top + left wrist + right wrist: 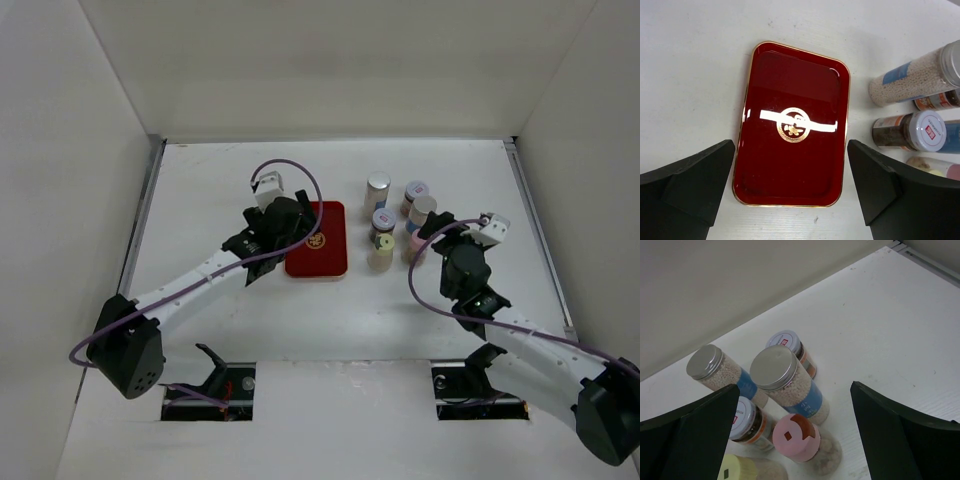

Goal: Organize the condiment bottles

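Observation:
Several condiment bottles (383, 222) stand upright in a cluster at the right of the red tray (330, 255). In the right wrist view I see two silver-capped bottles (773, 367), two white-capped ones (783, 340), a pink-capped bottle (796, 436) and a yellow-green cap (737, 467). My right gripper (795, 387) hangs open just above and at the right side of the cluster, holding nothing; from above the right gripper (432, 238) partly hides the pink-capped bottle. My left gripper (790, 150) is open over the empty tray (790, 90), its fingers (705, 175) outside the tray's long sides.
White walls enclose the table on three sides, with a metal rail (140, 225) along the left edge. The bottles (925, 131) lie close to the tray's right side. Purple cables loop above both wrists.

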### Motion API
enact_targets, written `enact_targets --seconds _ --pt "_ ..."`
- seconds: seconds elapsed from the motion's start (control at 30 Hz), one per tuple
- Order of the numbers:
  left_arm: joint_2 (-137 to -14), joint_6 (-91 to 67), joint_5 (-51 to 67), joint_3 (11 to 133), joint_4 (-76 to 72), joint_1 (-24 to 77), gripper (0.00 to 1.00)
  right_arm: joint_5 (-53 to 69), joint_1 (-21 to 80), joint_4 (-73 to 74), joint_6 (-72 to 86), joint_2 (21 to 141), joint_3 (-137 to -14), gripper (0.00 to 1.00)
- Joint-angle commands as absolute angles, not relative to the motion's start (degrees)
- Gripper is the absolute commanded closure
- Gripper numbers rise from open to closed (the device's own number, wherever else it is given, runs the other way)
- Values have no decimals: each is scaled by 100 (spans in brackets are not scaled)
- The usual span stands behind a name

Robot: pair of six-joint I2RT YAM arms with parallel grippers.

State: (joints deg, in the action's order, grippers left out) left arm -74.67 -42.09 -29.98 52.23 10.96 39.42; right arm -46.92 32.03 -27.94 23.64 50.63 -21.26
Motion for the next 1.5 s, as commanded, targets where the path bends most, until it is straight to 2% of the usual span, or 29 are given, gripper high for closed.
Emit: enact_targets --seconds 0.0,1.07,1.47 --pt "-7409 -4078 -3076 5642 861 3986 0 -4746 3291 -3138 2233 5202 -2355 0" --pt "-7945 -4069 -3041 6223 528 4610 0 -4816 3502 -3146 1907 5098 -2453 0" --pt "-8077 -3964 -3041 6179 238 4452 0 -4807 3581 -3252 1846 5133 -2470 0"
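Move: From the left hand, the dark spice jar stands about 21 cm right, 4 cm ahead and 12 cm lower. The tray's middle is some 7 cm right, 2 cm ahead, 16 cm down; the yellow-lid bottle 22 cm right, 3 cm back; the near tall jar 20 cm right, 10 cm ahead. From the right hand, the pink-lid bottle is about 8 cm left, 2 cm ahead, 15 cm down. Lift the left gripper a little first, then carry it right in two spurts over the tray towards the dark spice jar and its neighbours, about 6.5 cm right and 3.5 cm up in all, yawing slightly clockwise with the fingers kept wide open. Ease the right gripper about 1.5 cm left towards the pink-lid bottle, hold, then raise it a touch, fingers still open. ##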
